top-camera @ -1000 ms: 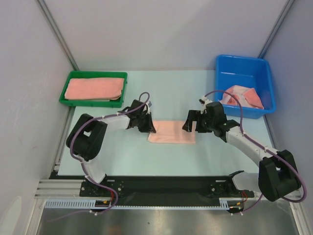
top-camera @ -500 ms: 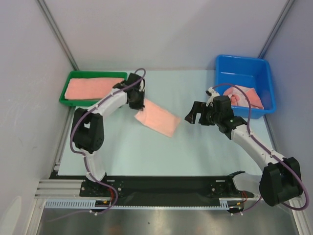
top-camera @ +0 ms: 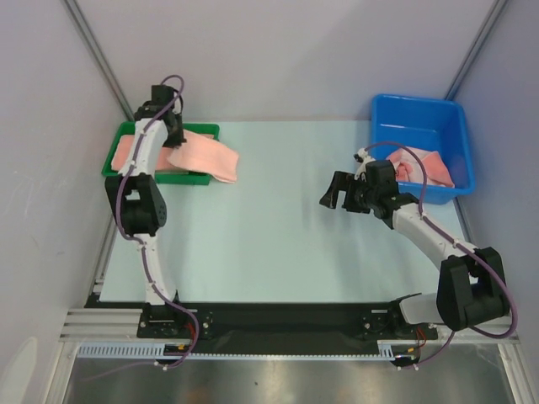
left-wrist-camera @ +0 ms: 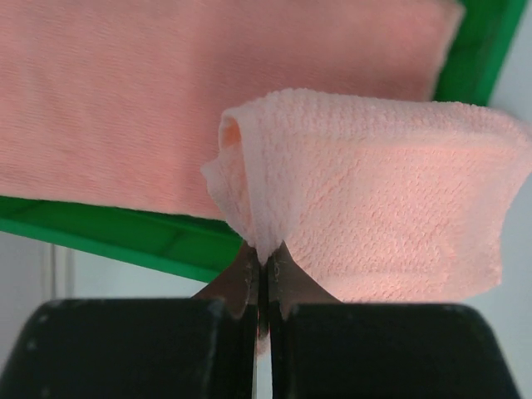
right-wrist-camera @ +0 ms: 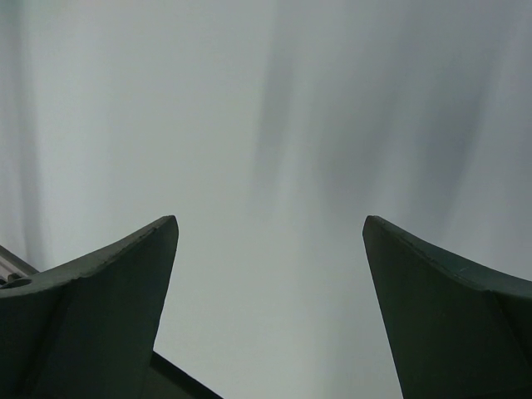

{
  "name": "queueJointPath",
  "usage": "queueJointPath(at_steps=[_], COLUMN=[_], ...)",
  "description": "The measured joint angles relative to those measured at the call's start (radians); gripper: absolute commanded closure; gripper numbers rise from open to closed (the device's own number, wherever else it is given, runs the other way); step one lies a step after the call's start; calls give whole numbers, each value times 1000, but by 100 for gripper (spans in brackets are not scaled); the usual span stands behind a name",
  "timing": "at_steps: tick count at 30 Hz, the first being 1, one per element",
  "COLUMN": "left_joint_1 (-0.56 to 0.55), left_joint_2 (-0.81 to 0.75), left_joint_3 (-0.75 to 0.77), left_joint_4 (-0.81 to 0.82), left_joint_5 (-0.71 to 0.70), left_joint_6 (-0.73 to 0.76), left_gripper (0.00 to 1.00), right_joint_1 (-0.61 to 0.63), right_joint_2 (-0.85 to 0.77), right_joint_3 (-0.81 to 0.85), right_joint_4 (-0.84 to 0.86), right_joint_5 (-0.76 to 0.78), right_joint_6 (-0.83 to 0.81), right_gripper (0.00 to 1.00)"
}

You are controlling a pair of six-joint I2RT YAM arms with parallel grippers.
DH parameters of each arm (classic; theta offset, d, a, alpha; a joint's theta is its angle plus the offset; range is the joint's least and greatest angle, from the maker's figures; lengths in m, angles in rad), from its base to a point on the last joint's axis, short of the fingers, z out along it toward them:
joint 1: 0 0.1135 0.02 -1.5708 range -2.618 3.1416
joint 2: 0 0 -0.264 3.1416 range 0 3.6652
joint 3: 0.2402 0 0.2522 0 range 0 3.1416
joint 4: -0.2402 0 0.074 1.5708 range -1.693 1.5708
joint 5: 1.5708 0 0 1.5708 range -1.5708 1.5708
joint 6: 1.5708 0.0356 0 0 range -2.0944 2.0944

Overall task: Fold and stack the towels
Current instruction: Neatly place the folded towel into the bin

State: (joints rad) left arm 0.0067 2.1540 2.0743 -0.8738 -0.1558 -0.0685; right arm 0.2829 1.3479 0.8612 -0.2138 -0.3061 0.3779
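My left gripper (top-camera: 174, 141) is shut on a corner of a folded salmon-pink towel (top-camera: 207, 158), which droops over the right end of the green tray (top-camera: 114, 172). In the left wrist view the fingertips (left-wrist-camera: 249, 268) pinch the bunched edge of that towel (left-wrist-camera: 382, 208) above the tray's rim (left-wrist-camera: 125, 234). Another pink towel (top-camera: 128, 152) lies flat in the tray (left-wrist-camera: 166, 100). My right gripper (top-camera: 331, 192) hangs open over the table's right half, holding nothing, and only blurred table shows between its fingers (right-wrist-camera: 125, 283).
A blue bin (top-camera: 421, 116) at the back right holds crumpled pink and white towels (top-camera: 421, 165). Grey walls close in the table on the left, the right and the back. Both arm bases sit on the black rail at the near edge.
The left arm has carried the folded pink towel from the middle of the table up and left to the green tray. The right gripper has moved a little toward the back, still open.
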Motion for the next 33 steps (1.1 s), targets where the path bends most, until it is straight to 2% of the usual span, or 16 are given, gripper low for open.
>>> queueJointPath(at_steps=[7,14,16,18,23,27,30,33], left_joint_1=[117,179,192,202,213,210,194,150], left_joint_2=[45,93,121,156,199,172,109,-3], left_joint_3=[101,135,149,171,192,168,93,-53], left_joint_4=[42,128,154,170,166,158,147,154], left_joint_5=[-26,-76,-90,-120,-203,-190,-135,-66], left_joint_6=[91,162,175,190,166,101,58,14], left_gripper=[100,100,83,51,42,37,35,34], right_joint_1=[-10,-10,-11,-12,-12,-12,-12,-22], right_joint_2=[16,62,67,69,70,71,84,138], right_joint_3=[18,52,56,56,63,126,232,421], right_joint_4=[0,-7,-9,-11,-25,-66,-98,-153], right_joint_5=[0,-2,-2,-2,8,40,90,179], right_joint_6=[-15,-20,-22,-24,-30,-19,-6,-5], right_gripper=[0,0,0,0,0,0,0,0])
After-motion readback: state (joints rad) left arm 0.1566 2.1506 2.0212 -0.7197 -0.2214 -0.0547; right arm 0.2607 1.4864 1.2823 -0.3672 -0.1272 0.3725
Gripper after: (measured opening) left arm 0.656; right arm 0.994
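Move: The folded pink towel is already held by its left edge in the left hand and hangs some 10 cm to the right. The green bin it goes to has its middle about 10 cm left, 6 cm ahead and 11 cm below, with the towel stack inside it at the same spot. From the right hand that bin lies about 61 cm left and 24 cm ahead; the rumpled towel in the blue bin is some 33 cm right, 15 cm ahead. The folded towel is drawn over the green bin by the left hand, about 16 cm left and slightly forward, the hand's left side tilting up some 15 degrees; it dips about 3 cm, opens well and lets go, then backs off about 7 cm right and a little back. Late on, the empty, open right hand rises and reaches forward, roughly 9 cm each. ##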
